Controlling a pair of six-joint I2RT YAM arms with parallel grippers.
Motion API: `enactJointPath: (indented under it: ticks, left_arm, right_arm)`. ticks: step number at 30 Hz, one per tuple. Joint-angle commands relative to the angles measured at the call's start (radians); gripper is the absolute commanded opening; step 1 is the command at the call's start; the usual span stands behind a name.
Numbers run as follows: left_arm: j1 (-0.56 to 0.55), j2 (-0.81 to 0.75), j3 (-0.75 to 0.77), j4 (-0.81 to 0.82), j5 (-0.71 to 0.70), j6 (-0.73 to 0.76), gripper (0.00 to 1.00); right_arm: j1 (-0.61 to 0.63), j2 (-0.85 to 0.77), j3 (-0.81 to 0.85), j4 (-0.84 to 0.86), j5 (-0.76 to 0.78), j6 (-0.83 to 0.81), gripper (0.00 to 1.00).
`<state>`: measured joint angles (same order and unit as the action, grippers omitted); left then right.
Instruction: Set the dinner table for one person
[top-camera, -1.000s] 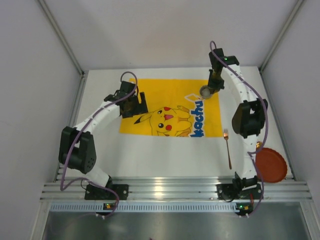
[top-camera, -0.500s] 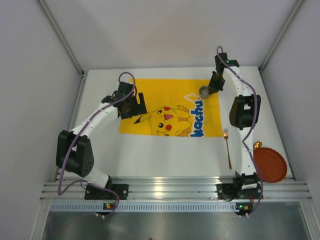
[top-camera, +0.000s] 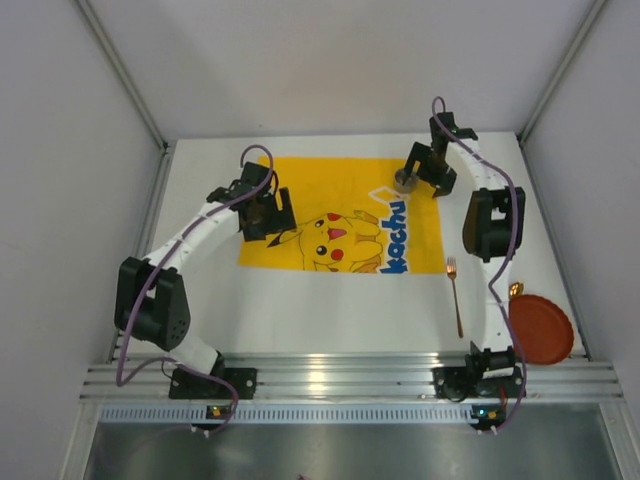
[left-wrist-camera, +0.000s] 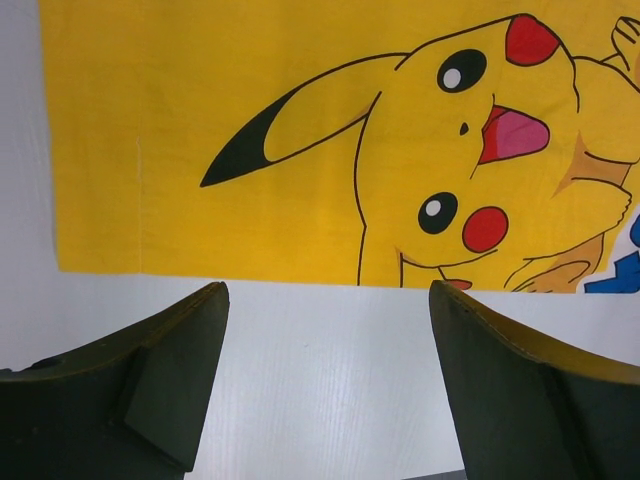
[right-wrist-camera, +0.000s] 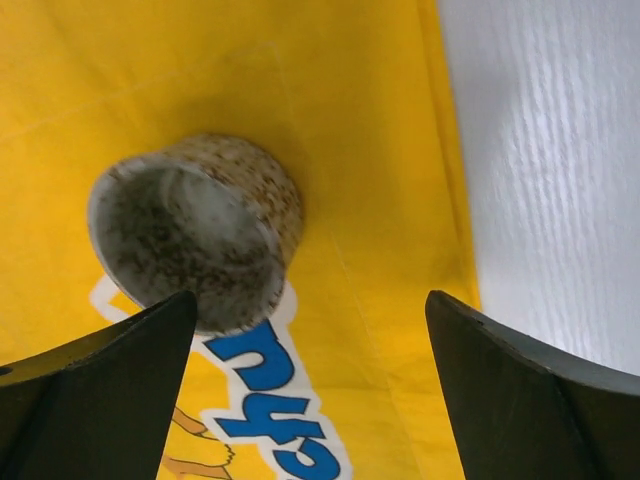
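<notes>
A speckled cup (right-wrist-camera: 195, 230) stands upright on the far right corner of the yellow cartoon mat (right-wrist-camera: 370, 180), free of my right gripper (right-wrist-camera: 310, 300). That gripper is open just above the cup (top-camera: 405, 181), which sits ahead of its left finger (right-wrist-camera: 100, 390). My left gripper (left-wrist-camera: 327, 290) is open and empty over the white dinner table (left-wrist-camera: 320, 380) at the mat's (left-wrist-camera: 250, 130) left edge. In the top view the right gripper (top-camera: 426, 168) is at the mat's (top-camera: 340, 215) far right, and the left gripper (top-camera: 266, 212) at its left side.
A copper fork (top-camera: 455, 296) lies on the dinner table (top-camera: 330, 310) right of the mat. A red plate (top-camera: 541, 329) sits at the near right corner, with a small gold utensil end (top-camera: 516, 290) beside it. White walls enclose the table.
My right gripper has opened and let go of the cup, which now stands on the mat. The left arm has barely shifted.
</notes>
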<state>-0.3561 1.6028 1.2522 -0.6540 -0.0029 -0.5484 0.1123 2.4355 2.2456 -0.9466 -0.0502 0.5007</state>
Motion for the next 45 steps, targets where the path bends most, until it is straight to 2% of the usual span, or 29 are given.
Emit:
enactJointPath:
  ticks: [1, 5, 6, 8, 9, 12, 15, 16, 18, 19, 20, 25, 33, 45]
  left_arm:
    - [-0.015, -0.101, -0.013, -0.065, -0.045, -0.039, 0.86]
    - [-0.024, -0.165, -0.082, -0.061, -0.049, -0.071, 0.86]
    - [-0.029, -0.176, -0.092, -0.058, -0.046, -0.08, 0.86]
    - [-0.035, -0.207, -0.125, -0.05, -0.034, -0.085, 0.86]
    - [-0.043, -0.216, -0.134, -0.044, -0.026, -0.087, 0.86]
    - [-0.052, -0.248, -0.171, -0.015, -0.003, -0.076, 0.86]
    - [-0.055, -0.27, -0.201, -0.001, 0.052, -0.071, 0.86]
    - [-0.057, -0.277, -0.204, -0.009, 0.066, -0.076, 0.85]
    - [-0.064, -0.319, -0.211, -0.009, 0.093, -0.085, 0.85]
    - [-0.067, -0.337, -0.229, -0.003, 0.098, -0.085, 0.85]
    - [-0.07, -0.355, -0.24, 0.002, 0.103, -0.09, 0.85]
    - [-0.072, -0.466, -0.299, -0.004, 0.109, -0.101, 0.85]
    - [-0.072, -0.567, -0.324, -0.056, 0.06, -0.054, 0.86]
    - [-0.07, -0.478, -0.293, -0.061, -0.023, -0.067, 0.86]
  right_arm:
    - [-0.006, -0.256, -0.114, 0.068, 0.077, -0.034, 0.98]
    - [-0.006, -0.504, -0.38, 0.104, 0.116, -0.041, 1.0]
    - [-0.005, -0.551, -0.502, 0.114, 0.112, -0.039, 1.0]
    - [-0.005, -0.679, -0.617, 0.12, 0.113, -0.034, 1.0]
    - [-0.005, -0.722, -0.73, 0.118, 0.115, -0.03, 1.0]
    - [-0.006, -0.881, -0.939, 0.106, 0.159, -0.011, 0.97]
    - [-0.006, -1.009, -1.1, 0.1, 0.17, 0.012, 0.84]
    - [-0.006, -1.048, -1.132, 0.092, 0.15, 0.027, 0.72]
    - [-0.008, -1.076, -1.219, 0.088, 0.125, 0.068, 0.61]
    - [-0.01, -1.092, -1.245, 0.091, 0.11, 0.076, 0.51]
    - [-0.013, -1.098, -1.267, 0.094, 0.113, 0.082, 0.48]
    - [-0.014, -1.092, -1.353, 0.106, 0.148, 0.128, 0.4]
    - [-0.014, -1.052, -1.399, 0.166, 0.181, 0.151, 0.4]
    - [-0.059, -0.865, -1.405, 0.238, 0.165, 0.09, 0.34]
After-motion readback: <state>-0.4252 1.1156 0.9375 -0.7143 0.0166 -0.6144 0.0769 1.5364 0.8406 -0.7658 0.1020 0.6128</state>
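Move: The fork lies flat, some 33 cm back and 7 cm to the right of the open right gripper, about 5 cm below it. The cup stands right beside that gripper, its middle roughly 3 cm to the left. From the fork, the spoon is some 12 cm to the right and 2 cm nearer the base, and the red plate about 20 cm right and 7 cm nearer. From the left gripper the fork is about 48 cm right, 14 cm back and 11 cm down. Bring the right gripper back about 31 cm and a little right, away from the cup, arcing up first and then down to the fork; on the way narrow the fingers to about a third open and tip them nearly straight down. Finish low with the fingertips astride the fork's handle just behind the head, not yet shut. Meanwhile draw the empty left gripper back some 10 cm, still open, rising slightly. ##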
